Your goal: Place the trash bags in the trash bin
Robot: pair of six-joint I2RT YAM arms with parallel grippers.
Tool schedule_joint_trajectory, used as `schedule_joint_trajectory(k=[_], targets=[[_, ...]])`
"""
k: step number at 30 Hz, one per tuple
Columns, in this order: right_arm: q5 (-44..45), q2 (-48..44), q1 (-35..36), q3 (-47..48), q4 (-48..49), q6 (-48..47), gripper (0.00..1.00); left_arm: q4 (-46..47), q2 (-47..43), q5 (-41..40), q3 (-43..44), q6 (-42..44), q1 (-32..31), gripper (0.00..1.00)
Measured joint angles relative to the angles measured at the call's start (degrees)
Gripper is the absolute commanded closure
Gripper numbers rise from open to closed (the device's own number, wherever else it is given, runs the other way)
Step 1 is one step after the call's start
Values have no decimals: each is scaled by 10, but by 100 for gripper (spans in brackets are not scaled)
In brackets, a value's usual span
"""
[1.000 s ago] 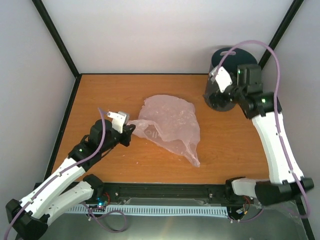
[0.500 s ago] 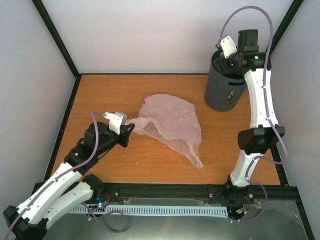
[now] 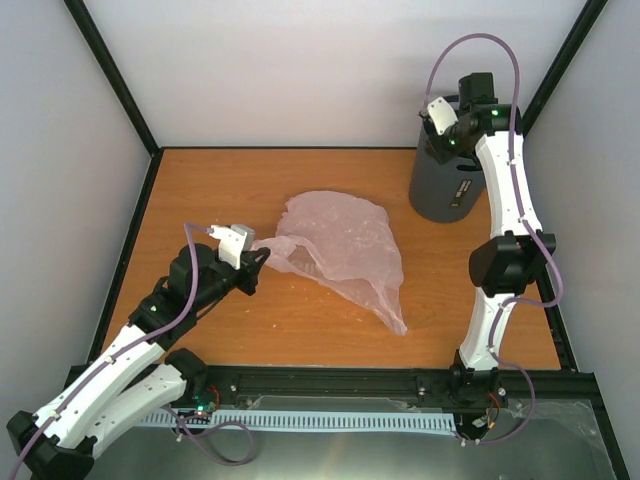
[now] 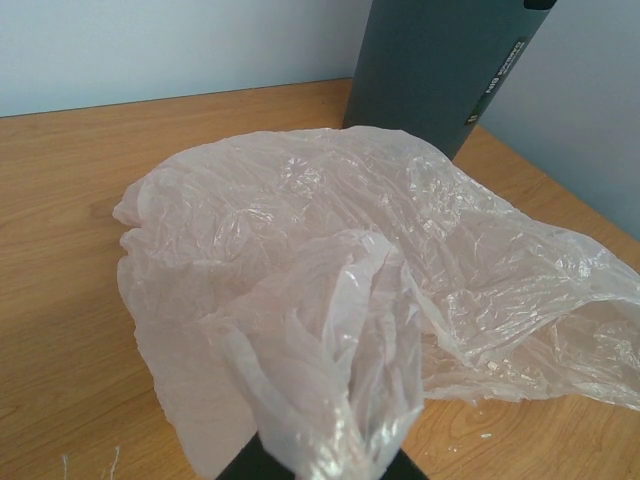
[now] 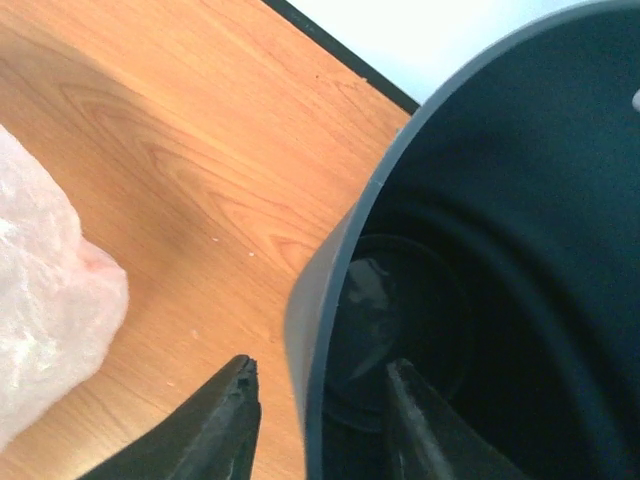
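Observation:
The pale-pink translucent trash bag [image 3: 345, 245] lies crumpled flat in the middle of the table. My left gripper [image 3: 262, 258] is shut on a bunched corner at the bag's left end; in the left wrist view the plastic [image 4: 300, 250] rises out of the gripper [image 4: 330, 465] and hides the fingertips. The dark grey trash bin [image 3: 445, 190] stands upright at the back right. My right gripper [image 3: 440, 125] hangs over its near-left rim. In the right wrist view the gripper [image 5: 320, 375] straddles the rim [image 5: 330, 290], one finger outside, one inside, with a gap on each side.
The black frame posts and white walls close in the table at the back and both sides. The bin's inside [image 5: 480, 300] looks dark with nothing showing in it. An edge of the bag [image 5: 40, 300] shows left of the bin.
My right arm has moved across and down to the bin's rim, and its jaws have narrowed around the rim. The left arm stayed nearly still with the bag corner.

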Motion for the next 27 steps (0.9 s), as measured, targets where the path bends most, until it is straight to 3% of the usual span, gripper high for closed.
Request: schedule_joint_trajectory(k=[5,7,19,27], targets=[[-16,0,0,-15,-10,-6,93,0,0,0,0,0,0,99],[-26,-4,0,-23,-10,-10,96,0,0,0,0,0,0,99],[-107,-141,11,-183,-26,-18,97,24,-57,12,-7,2,0,99],[-93,-285,119,-346,-7,-17,97,69,-153,20,-25,9,0,99]])
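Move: The trash bin's rim already runs between my half-open right fingers; the bin's middle is about 6 cm ahead, 8 cm right and 13 cm below that hand. The trash bag spreads some 12 cm back and 20 cm left of it, 22 cm down. From my left hand, which holds the bag's edge, the bin is roughly 32 cm ahead and 43 cm right, 9 cm lower; the bag's middle is 14 cm ahead, 17 cm right, 18 cm below. I shut my right fingers on the bin's left rim while easing slightly down and back, then drag the bin back and to the left towards the bag, about 17 cm back in all, turning that wrist some 20 degrees counter-clockwise. Partway through, my left hand, still pinching the bag's edge, rises about 7 cm and draws back a little, tilting its fingers up. ##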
